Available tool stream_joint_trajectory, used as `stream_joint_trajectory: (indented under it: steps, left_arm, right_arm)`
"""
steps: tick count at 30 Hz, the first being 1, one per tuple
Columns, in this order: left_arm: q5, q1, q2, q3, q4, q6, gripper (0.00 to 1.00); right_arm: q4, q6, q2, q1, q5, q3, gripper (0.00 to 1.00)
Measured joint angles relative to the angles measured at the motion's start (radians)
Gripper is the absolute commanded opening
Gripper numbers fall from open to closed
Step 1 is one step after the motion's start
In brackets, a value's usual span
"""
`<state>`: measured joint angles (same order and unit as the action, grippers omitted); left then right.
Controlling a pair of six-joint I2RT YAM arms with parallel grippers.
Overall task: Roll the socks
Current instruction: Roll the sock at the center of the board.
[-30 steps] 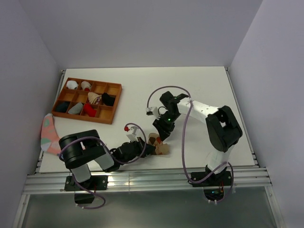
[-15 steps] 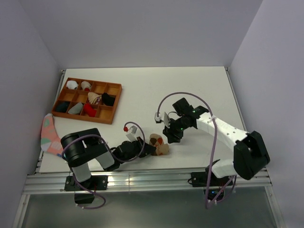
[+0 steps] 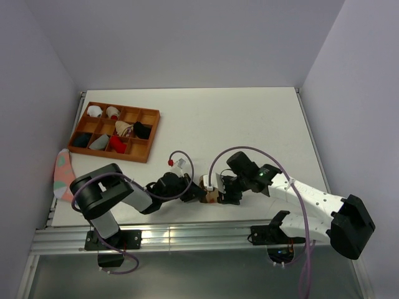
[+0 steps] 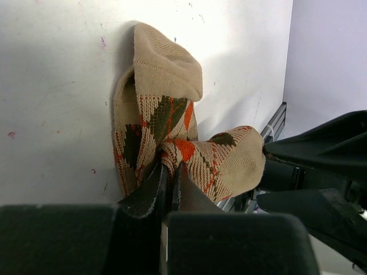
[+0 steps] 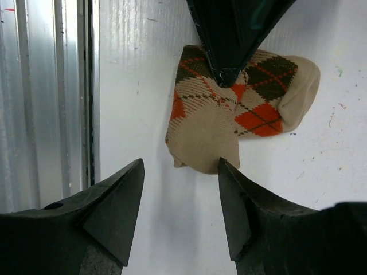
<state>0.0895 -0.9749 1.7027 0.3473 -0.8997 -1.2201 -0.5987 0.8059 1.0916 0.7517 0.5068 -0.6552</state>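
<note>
A tan argyle sock [image 3: 211, 190] with orange and dark green diamonds lies bunched on the white table near its front edge. My left gripper [image 3: 199, 192] comes in from the left and is shut on a fold in the sock's middle [image 4: 168, 169]. In the left wrist view the sock [image 4: 166, 109] fans out beyond the pinch. My right gripper [image 3: 222, 191] sits just right of the sock and is open [image 5: 180, 163]. One of its fingertips [image 5: 222, 163] reaches the plain tan end of the sock [image 5: 209, 140]; nothing lies between its jaws. A red sock is not clearly told apart.
A wooden tray [image 3: 148, 137] with compartments stands at the back left and holds several small bundles, one of them red [image 3: 117, 144]. A pink sock [image 3: 62, 174] hangs at the table's left edge. The metal rail [image 5: 57, 86] of the front edge runs close beside the right gripper.
The right arm has swung down from the middle of the table to the sock's right side, and its jaws have widened. The left gripper has kept its hold, with the sock in about the same place.
</note>
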Motion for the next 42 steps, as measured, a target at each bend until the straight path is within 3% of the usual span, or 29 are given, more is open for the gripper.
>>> stream_joint_trajectory:
  steps: [13,30,35,39,42]
  left_arm:
    - [0.171,0.08,0.043,0.047,0.035,0.003,0.0]
    - [0.226,0.105,0.074,0.045,-0.007,0.003,0.0]
    - [0.248,0.114,0.095,0.042,-0.042,-0.004,0.0]
    - [0.249,0.116,0.099,0.032,-0.064,-0.012,0.0]
    - [0.241,0.116,0.098,0.019,-0.083,-0.015,0.0]
  right_arm:
    - [0.132,0.011,0.0,0.109,-0.097,0.057,0.62]
    - [0.247,-0.018,0.159,0.148,-0.181,0.044,0.57]
    - [0.245,-0.028,0.211,0.147,-0.187,0.016,0.5]
    - [0.213,-0.038,0.249,0.144,-0.183,-0.023,0.36]
    - [0.167,-0.046,0.284,0.117,-0.15,-0.066,0.33]
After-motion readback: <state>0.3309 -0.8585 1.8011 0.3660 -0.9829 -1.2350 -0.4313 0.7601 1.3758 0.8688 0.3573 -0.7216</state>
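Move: The argyle sock's loose near end, the part to be gripped, lies about 2 cm ahead of the right hand, 4 cm to its left and 4 cm below. The sock's folded far end is some 8 cm ahead and 8 cm left of that hand, 6 cm below. From the left hand, which already pinches the sock's middle, the loose end is about 5 cm right and 1 cm back, roughly level, and the far end 5 cm straight ahead. The sock's loose end is reached by the open right hand, which drifts left first, then sinks and edges forward, about 4 cm down and 3 cm left in all. Its fingers narrow late and pinch the end between them, close beside the left gripper. The left fingers keep their shut hold on the sock's middle almost in place, only tilting some 5 to 10 degrees. ##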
